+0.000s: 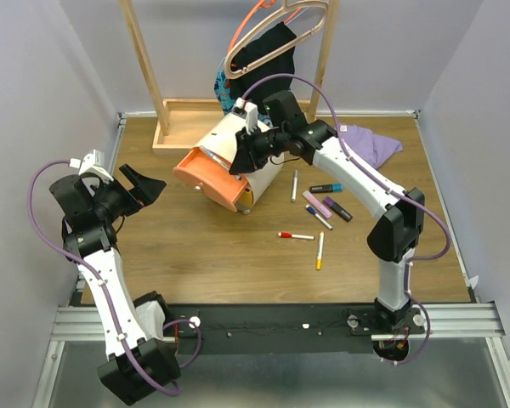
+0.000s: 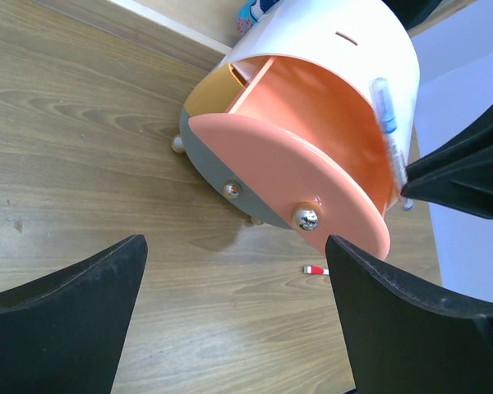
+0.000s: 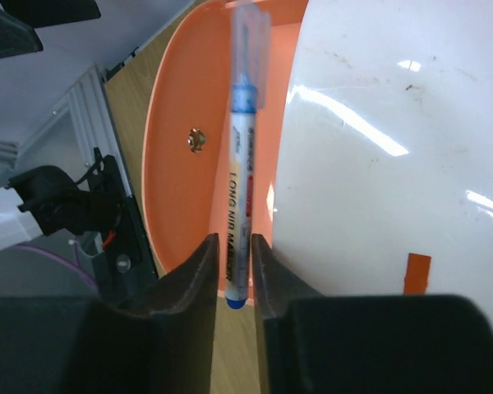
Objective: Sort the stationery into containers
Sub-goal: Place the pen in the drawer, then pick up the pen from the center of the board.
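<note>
The cream drum-like chest [image 1: 229, 136] stands upright, its orange drawer [image 1: 206, 180] pulled out toward the left. My right gripper [image 1: 242, 153] is shut on a white blue-tipped marker [image 3: 242, 164], and its far end reaches over the open orange drawer [image 3: 181, 164]. From the left wrist view the marker [image 2: 388, 123] lies along the drawer's rim. A yellow drawer [image 2: 209, 90] shows beside it. My left gripper [image 1: 144, 189] hangs open and empty left of the chest. Several pens lie on the table, among them a red-capped one [image 1: 296, 235] and an orange-tipped one [image 1: 320, 251].
A wooden rack base [image 1: 174, 127] with hangers and dark clothes stands behind the chest. A purple cloth [image 1: 370, 143] lies at the back right. Grey walls close in on both sides.
</note>
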Robot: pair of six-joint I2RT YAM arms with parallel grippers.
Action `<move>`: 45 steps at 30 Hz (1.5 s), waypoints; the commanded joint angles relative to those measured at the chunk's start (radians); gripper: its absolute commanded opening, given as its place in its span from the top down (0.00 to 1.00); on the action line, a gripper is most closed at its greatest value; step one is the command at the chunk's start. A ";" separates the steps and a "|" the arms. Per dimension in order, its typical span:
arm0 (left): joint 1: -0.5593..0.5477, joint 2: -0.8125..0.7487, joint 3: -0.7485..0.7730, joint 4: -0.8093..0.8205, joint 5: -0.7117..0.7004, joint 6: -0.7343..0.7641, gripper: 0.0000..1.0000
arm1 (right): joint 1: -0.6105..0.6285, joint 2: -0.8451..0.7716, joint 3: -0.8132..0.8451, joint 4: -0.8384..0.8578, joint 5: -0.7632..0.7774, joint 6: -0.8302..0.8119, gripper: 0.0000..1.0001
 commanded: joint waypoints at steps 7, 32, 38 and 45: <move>0.015 -0.028 -0.017 0.010 -0.009 -0.022 0.01 | 0.007 -0.255 -0.173 -0.117 0.109 -0.205 0.54; 0.042 -0.054 -0.031 -0.083 -0.029 0.061 0.01 | 0.006 -0.464 -1.000 0.105 0.340 -0.963 0.56; 0.063 -0.054 -0.030 -0.103 -0.029 0.076 0.01 | 0.007 -0.360 -0.963 0.147 0.285 -0.991 0.56; 0.088 -0.042 -0.016 -0.131 -0.035 0.093 0.01 | 0.007 -0.306 -0.951 0.210 0.225 -1.002 0.56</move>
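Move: The held pen is to go into the open orange drawer, whose middle lies about 5 cm to the right hand's left, 2 cm ahead and some 10 cm below. The red marker is some 15 cm to that hand's right, 8 cm back and 25 cm down. From that marker, the yellow marker is about 7 cm right and 4 cm nearer, the blue-capped one 7 cm right and 5 cm farther out. From the left hand, the drawer is about 16 cm right, 8 cm ahead and 10 cm below. The pen is let go over the drawer as the right fingers open to just under half. That hand rises slightly, then swings right and back and drops to above the red marker, easing about 3 cm forward and 2 cm left late on. It sinks some 22 cm in all, the wrist turning about 50 degrees to point the fingers mostly down. The open left hand drifts about 3 cm down, back and left. ##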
